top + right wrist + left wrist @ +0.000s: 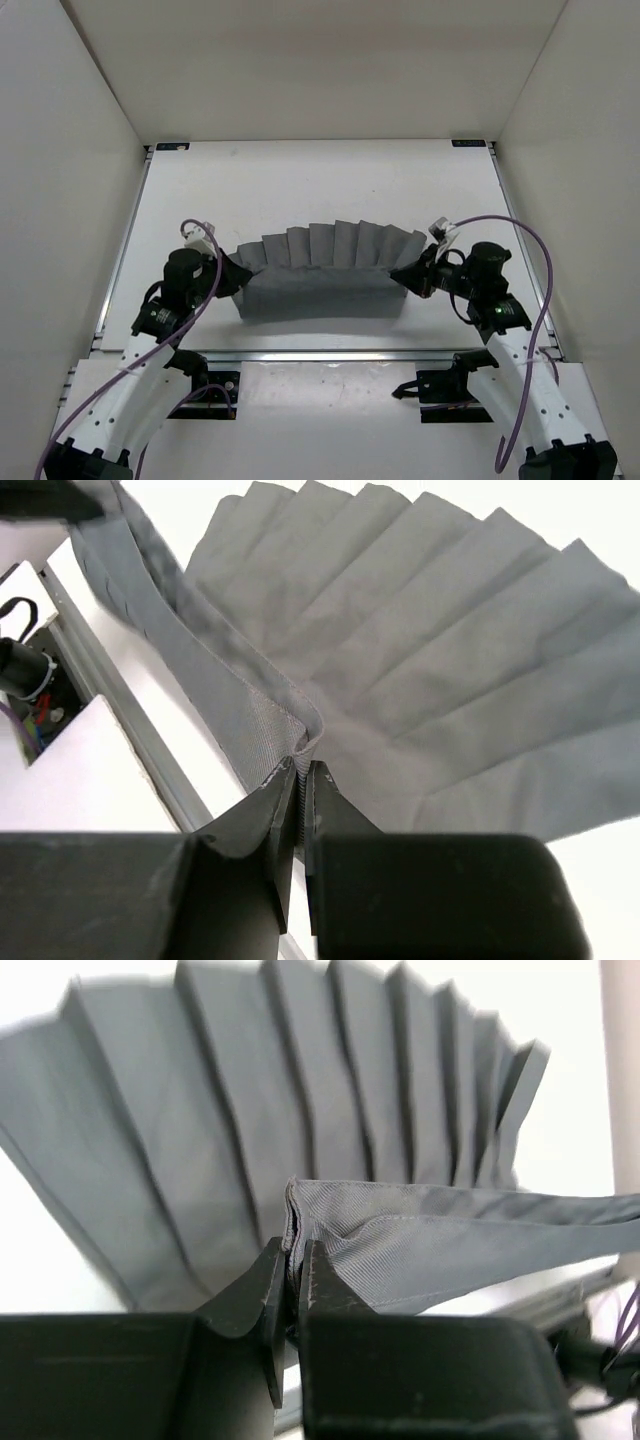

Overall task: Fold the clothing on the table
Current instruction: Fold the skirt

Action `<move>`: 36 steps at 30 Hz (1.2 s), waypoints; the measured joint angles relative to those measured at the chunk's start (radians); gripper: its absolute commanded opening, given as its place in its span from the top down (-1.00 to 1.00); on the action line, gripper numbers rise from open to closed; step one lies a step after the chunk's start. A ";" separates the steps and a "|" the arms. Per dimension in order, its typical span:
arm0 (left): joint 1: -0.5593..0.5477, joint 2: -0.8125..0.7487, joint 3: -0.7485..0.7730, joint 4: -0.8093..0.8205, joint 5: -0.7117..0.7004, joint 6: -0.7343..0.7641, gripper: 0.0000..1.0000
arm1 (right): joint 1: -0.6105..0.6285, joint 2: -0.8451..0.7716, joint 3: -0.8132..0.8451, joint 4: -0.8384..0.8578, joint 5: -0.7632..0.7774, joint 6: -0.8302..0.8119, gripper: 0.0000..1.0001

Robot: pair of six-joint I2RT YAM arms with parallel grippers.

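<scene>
The clothing (320, 270), a mid-grey pleated skirt, lies near the front of the white table (320, 185), its pleats fanned toward the back. Its waistband edge is lifted between both arms and hangs as a grey wall facing the near edge. My left gripper (232, 272) is shut on the left end of the waistband (292, 1210). My right gripper (408, 275) is shut on the right end (303, 742). In the left wrist view the band (470, 1225) stretches taut to the right, the pleats (250, 1110) behind it. The right wrist view shows the pleats (450, 660) spread flat beyond the pinched corner.
A metal edge rail (320, 355) runs along the table's near side, close under the lifted waistband, and also shows in the right wrist view (130, 715). White walls stand left (60, 200), right (580, 200) and behind. The arm bases (445, 385) sit below the rail.
</scene>
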 measured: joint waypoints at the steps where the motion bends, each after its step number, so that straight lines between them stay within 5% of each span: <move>1: 0.003 0.014 0.031 0.003 -0.012 0.004 1.00 | 0.001 0.026 0.024 -0.003 -0.005 -0.003 0.98; 8: 0.046 0.205 0.213 0.167 -0.071 0.056 1.00 | 0.000 0.301 0.208 0.126 0.000 -0.024 1.00; 20: 0.089 0.795 0.355 0.393 -0.106 0.070 0.99 | -0.035 0.884 0.435 0.276 0.084 0.028 0.99; 22: 0.099 0.871 0.403 0.399 -0.105 0.071 0.60 | -0.031 0.983 0.534 0.261 0.106 0.034 0.89; 24: 0.108 0.959 0.474 0.411 -0.109 0.091 -0.15 | -0.021 1.084 0.650 0.236 0.149 0.029 0.67; 27: 0.130 1.036 0.549 0.433 -0.125 0.117 -0.53 | -0.007 1.186 0.800 0.159 0.267 0.017 0.21; 32: 0.176 1.020 0.582 0.426 -0.108 0.114 -0.57 | 0.006 1.184 0.881 0.035 0.468 0.053 -0.03; 36: 0.172 0.851 0.455 0.361 -0.131 0.087 -0.51 | -0.008 1.052 0.755 -0.019 0.522 0.133 -0.03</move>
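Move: The skirt's waistband is already pinched at both ends, and the pleated hem lies farther out on the table. The hem's middle is about 19 cm ahead, 25 cm right and 6 cm below the left hand; it is roughly 18 cm ahead, 16 cm left and 8 cm below the right hand. The hem's left corner lies some 13 cm ahead of the left hand and 2 cm to its left; its right corner is about 16 cm ahead and 10 cm right of the right hand. The waistband is carried forward in a low arc over the skirt towards the hem by both hands, rising first (left about 7 cm, right 4), then sinking to just below the starting height. Near full reach, about 25 cm out, both grippers open and let go, then draw back 3 cm and spread outward, the right wrist turning clockwise. ##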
